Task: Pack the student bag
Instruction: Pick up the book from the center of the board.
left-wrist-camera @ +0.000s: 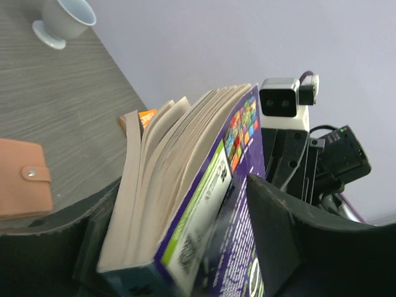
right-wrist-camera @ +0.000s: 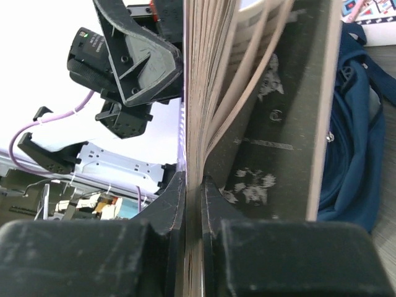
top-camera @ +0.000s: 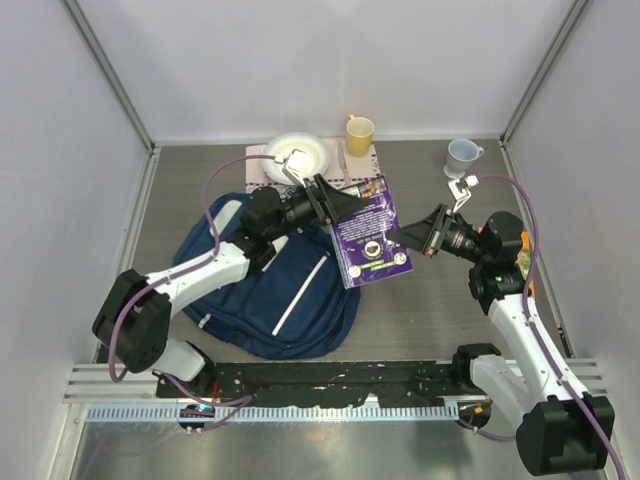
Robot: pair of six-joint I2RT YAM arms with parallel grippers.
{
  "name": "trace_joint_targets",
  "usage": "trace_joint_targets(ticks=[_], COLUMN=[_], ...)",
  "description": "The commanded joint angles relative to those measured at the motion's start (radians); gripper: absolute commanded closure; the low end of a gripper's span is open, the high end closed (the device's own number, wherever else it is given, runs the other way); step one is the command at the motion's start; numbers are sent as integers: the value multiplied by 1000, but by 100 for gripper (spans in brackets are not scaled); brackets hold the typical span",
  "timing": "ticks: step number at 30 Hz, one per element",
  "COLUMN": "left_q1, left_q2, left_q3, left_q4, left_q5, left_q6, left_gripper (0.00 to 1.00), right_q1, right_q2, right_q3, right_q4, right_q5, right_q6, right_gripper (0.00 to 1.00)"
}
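The navy student bag (top-camera: 270, 290) lies flat on the table at front left, its white stripe up; the right wrist view shows its blue fabric (right-wrist-camera: 352, 142) below the book. A purple paperback book (top-camera: 370, 230) hangs in the air between both arms, just right of the bag. My right gripper (top-camera: 410, 238) is shut on the book's right edge, its fingers pinching a wad of pages (right-wrist-camera: 193, 185). My left gripper (top-camera: 335, 203) straddles the opposite edge; its jaws stand wide around the fanned book (left-wrist-camera: 185, 185), with a gap at the cover.
Behind the book, a white plate (top-camera: 297, 157) rests on a patterned mat, with a yellow cup (top-camera: 359, 132) beside it. A pale cup (top-camera: 462, 156) stands at back right. A brown wallet (left-wrist-camera: 25, 179) lies on the table. Walls enclose three sides.
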Motion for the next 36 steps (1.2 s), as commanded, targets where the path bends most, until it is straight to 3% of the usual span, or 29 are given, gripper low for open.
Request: trace_joint_targets(ticks=[1,4,6,10,15,16,17,18,19,21,22,24,26,30,36], left_q1=[7,8,7,7,7,8,8,8,10,22,28,42,48,57,59], left_q2=[-62,-121,-147,-187,-172,-165,-164,-168,-176,-219,-234,-285,-317,-372,-376], left_q3=[-45,-68,-87,-99,-79,-76,-73,-68,-68,-70,-70,-65,-59,-52,-53], left_q4=[64,-14,-41,-82,-92,-92,-96,-108,-140,-179,-206,-243,-295,-311,-218], left_q5=[21,3,-10,-21,-11,-10,-17,-30,-63,-99,-109,-145,-197,-280,-310], left_q6=[-5,37,60,77,76,71,67,67,71,83,97,107,128,136,78], left_gripper=[35,37,44,72,97,100,100,100,100,100,100,100,100,100,100], right_q1=[6,6,4,4,7,7,7,7,6,7,6,7,6,19,154], right_q2=[37,58,75,106,104,100,95,89,69,49,37,-6,-49,-129,-198], right_q3=[6,32,41,55,61,62,68,82,126,165,194,200,170,26,-123], right_q4=[-25,-124,-122,-86,-93,-97,-117,-240,-339,-550,-610,-700,-683,-483,-234], right_q5=[77,134,149,136,122,125,136,209,279,405,548,635,561,371,389], right_q6=[-64,-132,-135,-124,-127,-132,-149,-178,-283,-354,-404,-420,-379,-152,105], right_gripper=[99,99,99,99,93,80,66,54,37,25,16,15,14,13,13])
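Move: The purple book is between the left gripper's still-open fingers, its middle about 6 cm back, 3 cm right and 3 cm below that hand. From the left hand, the brown wallet lies about 9 cm ahead, 10 cm right and 27 cm down, and the backpack 3 cm back, 22 cm left and 24 cm down. The right hand holds the book, its middle 5 cm left, 1 cm ahead and 2 cm below. The left fingers close on the book's spine edge and pinch it as that hand eases left and slightly back and down, while the right hand, still gripping, goes down and forward about 5 cm. Then the right fingers open and let go, and that hand swings forward and right before drawing back and sinking clear; the left carries the book farther left, about 9 cm in all, dipping then rising, and turns some 20 degrees counter-clockwise. ##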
